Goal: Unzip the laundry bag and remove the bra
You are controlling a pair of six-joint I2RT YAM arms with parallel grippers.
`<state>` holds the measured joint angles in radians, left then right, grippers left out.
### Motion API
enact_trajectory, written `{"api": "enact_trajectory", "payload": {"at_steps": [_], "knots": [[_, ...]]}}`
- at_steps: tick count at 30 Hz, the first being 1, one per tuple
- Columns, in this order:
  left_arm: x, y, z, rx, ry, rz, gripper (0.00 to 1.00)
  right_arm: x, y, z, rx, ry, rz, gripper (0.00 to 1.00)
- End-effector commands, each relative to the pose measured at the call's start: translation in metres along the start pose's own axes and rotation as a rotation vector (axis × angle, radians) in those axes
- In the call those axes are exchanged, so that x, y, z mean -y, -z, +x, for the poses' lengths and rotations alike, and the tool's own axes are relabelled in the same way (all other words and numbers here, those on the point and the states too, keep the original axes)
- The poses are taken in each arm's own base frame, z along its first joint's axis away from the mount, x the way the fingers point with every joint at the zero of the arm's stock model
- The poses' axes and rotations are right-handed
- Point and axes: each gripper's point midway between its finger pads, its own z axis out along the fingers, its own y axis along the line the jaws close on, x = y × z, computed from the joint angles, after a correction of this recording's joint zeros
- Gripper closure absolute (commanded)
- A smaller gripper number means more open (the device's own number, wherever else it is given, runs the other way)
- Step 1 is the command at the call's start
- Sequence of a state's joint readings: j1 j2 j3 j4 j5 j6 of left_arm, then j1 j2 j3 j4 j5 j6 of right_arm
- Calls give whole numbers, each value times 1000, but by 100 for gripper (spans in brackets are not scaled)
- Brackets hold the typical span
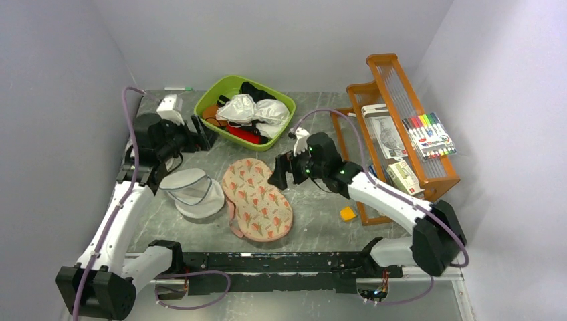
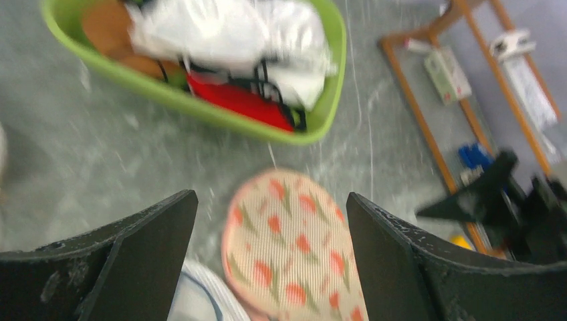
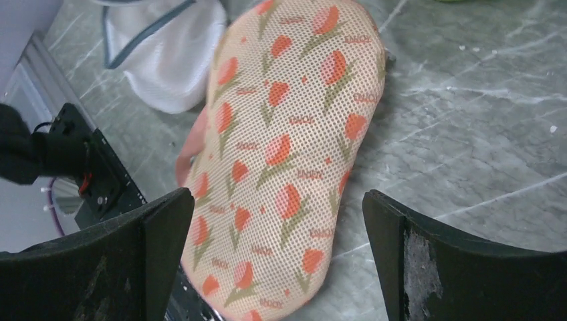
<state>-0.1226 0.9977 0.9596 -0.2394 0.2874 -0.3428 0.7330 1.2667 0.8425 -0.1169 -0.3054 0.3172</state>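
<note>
The laundry bag [image 1: 257, 199] lies flat mid-table, pale pink with orange-red flowers. A pink edge shows along its left side [image 3: 190, 144]. My right gripper [image 1: 277, 175] hovers at the bag's far right end, open. In the right wrist view the bag [image 3: 287, 134] runs between the spread fingers, and the right gripper [image 3: 277, 195] holds nothing. My left gripper [image 1: 206, 136] is at the far left by the green basket, open and empty. The left wrist view is blurred; there the bag [image 2: 291, 241] lies below the left gripper [image 2: 271, 197]. The bra is hidden.
A green basket [image 1: 208, 101] at the back holds white bras plus red and dark cloth. White mesh bags [image 1: 194, 190] lie left of the pink bag. An orange rack [image 1: 438, 177] with markers [image 1: 428, 136] stands at the right. A small yellow item [image 1: 348, 213] lies near it.
</note>
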Motion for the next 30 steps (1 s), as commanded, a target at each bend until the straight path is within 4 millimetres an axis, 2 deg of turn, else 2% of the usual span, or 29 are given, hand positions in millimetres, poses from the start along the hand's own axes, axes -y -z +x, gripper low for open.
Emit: {"api": "enact_trajectory", "payload": {"at_steps": [1, 5, 7, 9, 11, 14, 18, 21, 23, 26, 30], "knots": [[13, 10, 95, -313, 220, 88, 6, 15, -27, 3, -81, -96, -19, 0], [30, 32, 156, -481, 370, 115, 6, 29, -58, 11, -114, -117, -34, 1], [43, 37, 174, -500, 408, 124, 6, 34, -68, 20, -126, -142, -57, 5], [48, 39, 185, -505, 416, 84, 6, 39, -73, 36, -151, -168, -73, 11], [45, 39, 193, -508, 393, 13, 6, 40, -70, 49, -166, -177, -93, 16], [28, 38, 206, -538, 336, -161, 6, 42, -61, 68, -191, -167, -83, 19], [30, 22, 220, -600, 276, -240, 6, 39, -51, 85, -199, -179, -95, 24], [25, 6, 219, -590, 207, -315, 6, 33, -47, 94, -192, -213, -124, 29], [30, -6, 219, -587, 192, -292, 6, 30, -45, 98, -189, -231, -137, 33], [33, -20, 231, -618, 199, -280, 6, 25, -42, 105, -190, -249, -147, 38], [34, -31, 248, -634, 205, -274, 6, 2, -35, 117, -191, -253, -201, 39]]}}
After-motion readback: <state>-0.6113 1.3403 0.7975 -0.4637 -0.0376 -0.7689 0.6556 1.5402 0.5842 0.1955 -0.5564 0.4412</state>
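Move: The right hand hovers just off the laundry bag's outer right edge. The bag's middle is about 6 cm to its left, 4 cm back and 14 cm below. From that hand, the white mesh bag lies some 24 cm left and 2 cm back, and the yellow block 21 cm right and 8 cm back. From the left hand, the laundry bag's middle is about 13 cm back, 14 cm right and 26 cm below, and the green basket 14 cm ahead and 10 cm right. Coming down astride the laundry bag's right edge, the right fingers narrow from wide open to about two-thirds and seem to begin touching the fabric. That hand sinks some 12 cm, easing forward, then drawing back, and tips down 20 degrees. The open left hand swoops down about 21 cm, back and right, then slightly forward, to above the bag's far-left part, pitching down some 45 degrees. ##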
